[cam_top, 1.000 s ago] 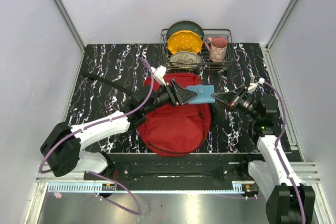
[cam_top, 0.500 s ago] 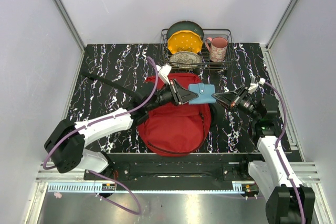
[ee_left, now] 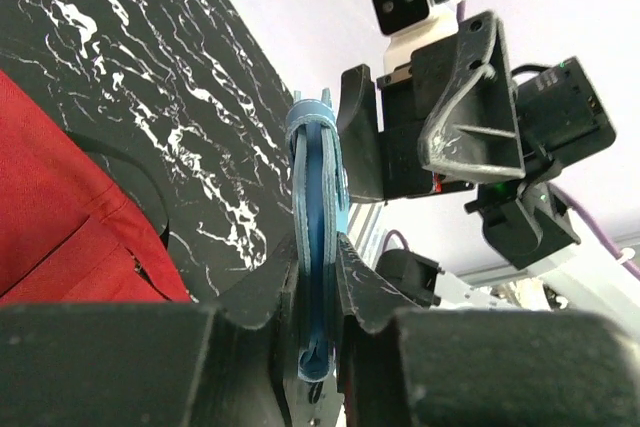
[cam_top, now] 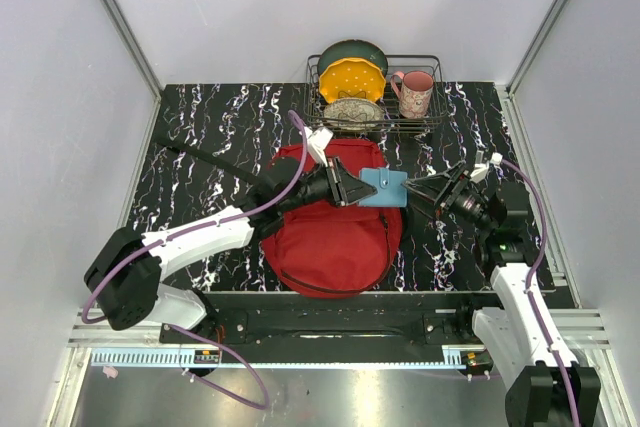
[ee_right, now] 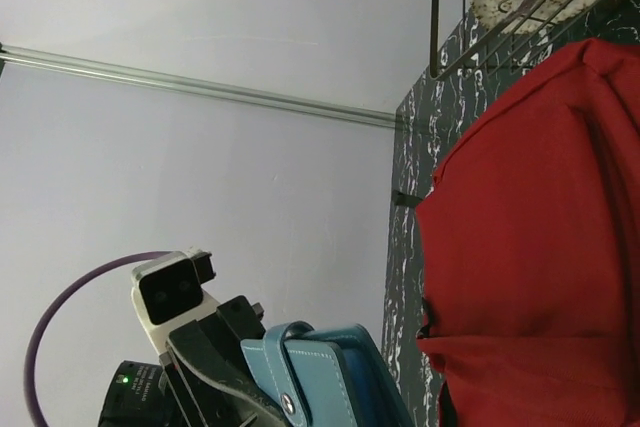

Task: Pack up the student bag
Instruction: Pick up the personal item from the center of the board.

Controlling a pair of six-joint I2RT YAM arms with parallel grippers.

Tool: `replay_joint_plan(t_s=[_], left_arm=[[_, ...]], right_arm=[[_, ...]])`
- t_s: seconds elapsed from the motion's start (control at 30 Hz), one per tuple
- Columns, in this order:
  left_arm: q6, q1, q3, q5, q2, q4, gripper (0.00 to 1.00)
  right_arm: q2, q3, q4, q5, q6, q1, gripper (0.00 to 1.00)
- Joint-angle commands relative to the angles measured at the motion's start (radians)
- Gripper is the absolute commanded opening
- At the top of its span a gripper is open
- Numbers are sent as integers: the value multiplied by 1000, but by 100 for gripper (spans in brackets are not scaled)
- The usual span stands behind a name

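Observation:
The student bag (cam_top: 330, 242), a large red backpack, lies flat on the black marbled table; it also shows in the left wrist view (ee_left: 60, 217) and the right wrist view (ee_right: 540, 227). My left gripper (cam_top: 355, 187) is shut on a blue leather wallet (cam_top: 385, 187) with a snap strap and holds it edge-up above the bag's far right part. The wallet shows pinched between the left fingers (ee_left: 318, 197) and also in the right wrist view (ee_right: 340, 377). My right gripper (cam_top: 412, 190) is at the wallet's right edge with its jaws apart (ee_left: 400, 137). Its own fingers are out of its wrist view.
A wire dish rack (cam_top: 428, 59) stands at the back with a green bowl (cam_top: 352, 50), a yellow plate (cam_top: 352, 80), a speckled plate (cam_top: 352, 112) and a pink mug (cam_top: 415, 92). A black strap (cam_top: 200, 159) trails left from the bag. White walls close in both sides.
The left gripper has tilted the wallet and drawn it slightly left. The right gripper has moved in to the wallet's right edge.

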Motion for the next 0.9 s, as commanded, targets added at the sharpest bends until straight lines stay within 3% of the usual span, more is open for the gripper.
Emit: replay_joint_plan(t_s=[0.0,0.1,0.23,0.37,0.5,0.7,0.87], left_arm=[[77,6,29,76,-64,17,0],[112,26,22,100,-98,-39,0],[175,72,17,163,-147,-152,0],[258,97,14,217,-208,-249,0],[326,112,43,310,-199,-315,0],[219,117,46,521,-113,-116,0],[188,117,63,570,-58,-60,0]], right_arm=[[-21,82,-147,-8,-87,7,76],[-47,159,-375,50,-220,7,81],[-83,164,-387,93,-231,8,86],[-64,125,-295,18,-198,7,86],[-52,75,-85,-76,-136,8,86],[-12,-1,223,-197,14,34,90],[-3,16,170,-218,-29,45,90]])
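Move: The left hand already grips the personal item (blue wallet), held out to the right. The red bag's middle is about 4 cm back of this hand, 5 cm to its left and 18 cm below. The dish rack stands some 23 cm ahead and 4 cm right, the pink mug 22 cm ahead and 13 cm right, both about 15 cm lower. From the open right hand, the wallet's middle is level in height, about 5 cm left and 1 cm ahead. Still pinching the wallet by its left end, the left hand draws it some 5 cm left, away from the right hand, then about 5 cm back over the bag, easing a little right again as it swings roughly 20 degrees clockwise. The right hand, already open, spreads its fingers somewhat wider and follows about 3 cm back and a little left, turning slightly counter-clockwise. ##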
